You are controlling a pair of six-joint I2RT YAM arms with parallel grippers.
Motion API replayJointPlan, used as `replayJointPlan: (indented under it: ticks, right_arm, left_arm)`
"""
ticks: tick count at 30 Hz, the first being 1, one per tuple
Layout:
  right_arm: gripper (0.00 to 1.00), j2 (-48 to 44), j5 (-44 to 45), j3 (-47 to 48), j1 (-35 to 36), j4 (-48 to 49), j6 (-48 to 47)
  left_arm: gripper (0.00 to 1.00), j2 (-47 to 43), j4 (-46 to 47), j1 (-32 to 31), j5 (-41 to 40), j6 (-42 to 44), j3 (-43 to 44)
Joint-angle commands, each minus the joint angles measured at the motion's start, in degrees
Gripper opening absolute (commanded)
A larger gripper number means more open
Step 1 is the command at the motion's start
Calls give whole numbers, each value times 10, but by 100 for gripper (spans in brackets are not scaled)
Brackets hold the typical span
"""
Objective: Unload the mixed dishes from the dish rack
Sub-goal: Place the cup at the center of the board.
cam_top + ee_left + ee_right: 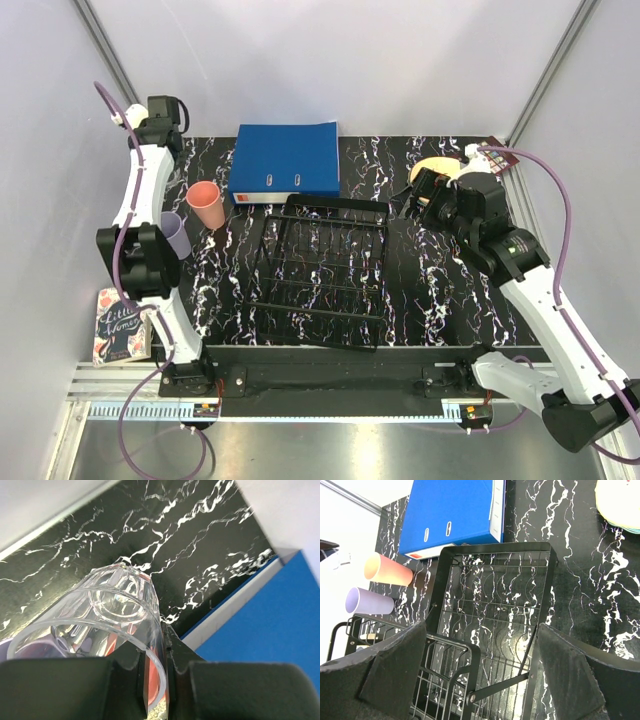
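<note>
My left gripper [156, 655] is shut on the rim of the clear glass [117, 612], with one finger inside and one outside, held above the table's far left corner. In the top view this gripper [165, 125] is at the back left and the glass is hidden. The black wire dish rack [320, 270] stands mid-table with no dish showing in it. My right gripper [480, 645] is open and empty above the rack [495, 595], at its far right corner in the top view [428, 195]. A salmon-pink cup [205, 203] and a lilac cup [172, 236] stand upright left of the rack.
The blue binder [285, 160] lies behind the rack. Stacked plates [440, 168] sit at the back right, partly behind my right arm, and show in the right wrist view [620, 505]. A book [120, 325] lies at the near left edge. Grey walls enclose the table.
</note>
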Motion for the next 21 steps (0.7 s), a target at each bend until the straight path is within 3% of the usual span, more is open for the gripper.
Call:
replayJointPlan:
  ticks: [1,21]
  right_arm:
    - [100,0,14,-1,1,2,-21]
    - [100,77,5,15,1,12,-20]
  left_arm:
    - [0,31,1,10,24,17,51]
    - [0,135,31,58,99,0,11]
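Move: The left hand already holds the clear cup by its rim; its table spot lies about 16 cm below the fingers, 2 cm back and 4 cm left. The orange cup stands some 4 cm back and 5 cm right of the hand, the purple cup 10 cm back and 4 cm left, the blue binder 7 cm ahead and 24 cm right. From the right hand, that spot is about 12 cm ahead and 55 cm left. Left hand lowers the pinched clear cup about 10 cm towards the table; right hand, open, sinks 4 cm. ##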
